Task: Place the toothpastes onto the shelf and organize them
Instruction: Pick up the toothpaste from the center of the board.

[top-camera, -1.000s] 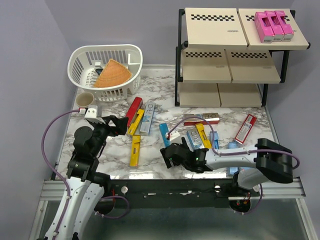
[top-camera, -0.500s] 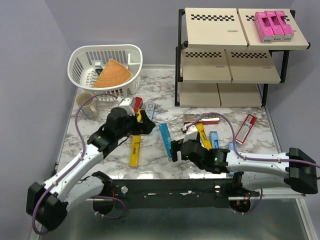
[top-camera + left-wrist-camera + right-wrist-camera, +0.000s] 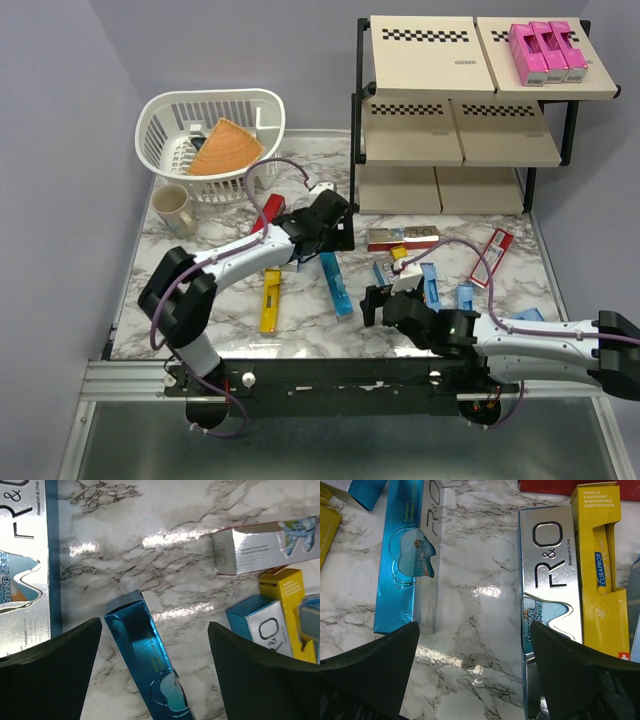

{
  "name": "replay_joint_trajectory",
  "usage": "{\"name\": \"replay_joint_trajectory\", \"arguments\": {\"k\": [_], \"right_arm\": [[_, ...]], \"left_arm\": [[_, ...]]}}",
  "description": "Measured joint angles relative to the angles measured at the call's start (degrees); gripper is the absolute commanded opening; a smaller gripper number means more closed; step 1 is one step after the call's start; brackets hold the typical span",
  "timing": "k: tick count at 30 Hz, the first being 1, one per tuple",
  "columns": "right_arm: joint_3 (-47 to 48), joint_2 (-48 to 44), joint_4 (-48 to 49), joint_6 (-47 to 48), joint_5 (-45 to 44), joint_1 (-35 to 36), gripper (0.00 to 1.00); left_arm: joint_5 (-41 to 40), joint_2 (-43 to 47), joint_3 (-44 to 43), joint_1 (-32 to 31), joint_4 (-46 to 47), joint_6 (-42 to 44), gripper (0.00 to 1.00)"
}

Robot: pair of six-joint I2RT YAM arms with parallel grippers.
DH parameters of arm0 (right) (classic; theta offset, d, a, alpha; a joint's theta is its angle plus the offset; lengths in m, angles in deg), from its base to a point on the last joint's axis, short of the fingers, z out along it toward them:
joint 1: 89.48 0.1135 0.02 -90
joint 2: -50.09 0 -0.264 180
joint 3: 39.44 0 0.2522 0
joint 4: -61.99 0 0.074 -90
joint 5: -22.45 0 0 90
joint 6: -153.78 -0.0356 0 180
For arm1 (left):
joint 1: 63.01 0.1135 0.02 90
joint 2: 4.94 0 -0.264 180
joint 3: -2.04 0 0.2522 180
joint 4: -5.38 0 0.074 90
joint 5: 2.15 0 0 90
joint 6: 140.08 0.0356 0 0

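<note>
Toothpastes lie scattered over the marble table (image 3: 225, 330). Three pink ones (image 3: 548, 52) stand on the top tier of the shelf (image 3: 455, 95). My left gripper (image 3: 337, 242) is open above the far end of a shiny blue carton (image 3: 337, 283); in the left wrist view that carton (image 3: 145, 655) lies between the spread fingers (image 3: 55, 670), untouched. My right gripper (image 3: 376, 301) is open low over bare marble. Its wrist view shows a silver carton (image 3: 550, 580) by the right finger (image 3: 585, 675), a blue-silver carton (image 3: 407, 560) on the left and a yellow one (image 3: 600, 575).
A white basket (image 3: 165, 120) holding an orange cone stands at the back left, with a beige cup (image 3: 172, 208) in front of it. A yellow carton (image 3: 270, 300), a red carton (image 3: 492, 257) and a red-silver carton (image 3: 403, 238) lie on the table.
My left arm swung from the table's left side to the middle, over the blue carton. My right gripper shifted right, toward the silver and yellow cartons.
</note>
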Motion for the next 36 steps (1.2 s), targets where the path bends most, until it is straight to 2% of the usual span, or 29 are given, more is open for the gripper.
{"name": "replay_joint_trajectory", "arguments": {"k": [5, 11, 12, 17, 21, 27, 36], "right_arm": [[-1.29, -1.31, 3.19, 0.26, 0.07, 0.00, 1.00], [-2.93, -1.25, 6.95, 1.20, 0.57, 0.00, 1.00], [-2.95, -1.07, 7.58, 1.27, 0.70, 0.00, 1.00], [-4.55, -1.01, 11.96, 2.49, 3.08, 0.00, 1.00], [-8.24, -2.64, 17.07, 2.84, 5.81, 0.00, 1.00], [-12.04, -5.09, 25.81, 2.86, 8.76, 0.00, 1.00], [-14.29, -5.68, 36.09, 3.21, 10.49, 0.00, 1.00]], "left_arm": [[-1.79, -6.10, -1.22, -1.03, -3.34, -1.36, 0.93], [-2.97, -9.84, -1.29, -1.49, -4.96, -2.89, 0.77], [-2.93, -10.38, -1.29, -1.70, -4.92, -3.23, 0.71], [-2.60, -11.10, -0.79, -2.27, -3.85, -4.79, 0.59], [-2.05, -8.52, 2.95, -2.36, 0.61, -6.93, 0.46], [-1.05, -0.92, 8.90, -2.38, 6.67, -10.27, 0.33], [0.48, 10.21, 20.44, -2.14, 21.55, -19.50, 0.31]]}}
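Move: Back from the left hand by roughly 7 cm, 2 cm to its right and 9 cm below lies the middle of the blue-sided toothpaste; its far end is almost under the open fingers. At that height, a silver toothpaste lies 8 cm left and 4 cm ahead of the hand, a yellow one 14 cm left and 11 cm back, another silver one 17 cm right and 9 cm back. From the right hand the blue-sided box is about 9 cm left, 3 cm ahead, 5 cm below. Sinking about 8 cm and drifting 2 cm back, the left hand straddles the far end of the blue-sided toothpaste, pinches it across its width, then lifts about 7 cm while rolling some 30 degrees, left side down. The right hand, still wide open, moves about 5 cm left and 3 cm up towards the box's near end, rolling some 25 degrees, left side up. ##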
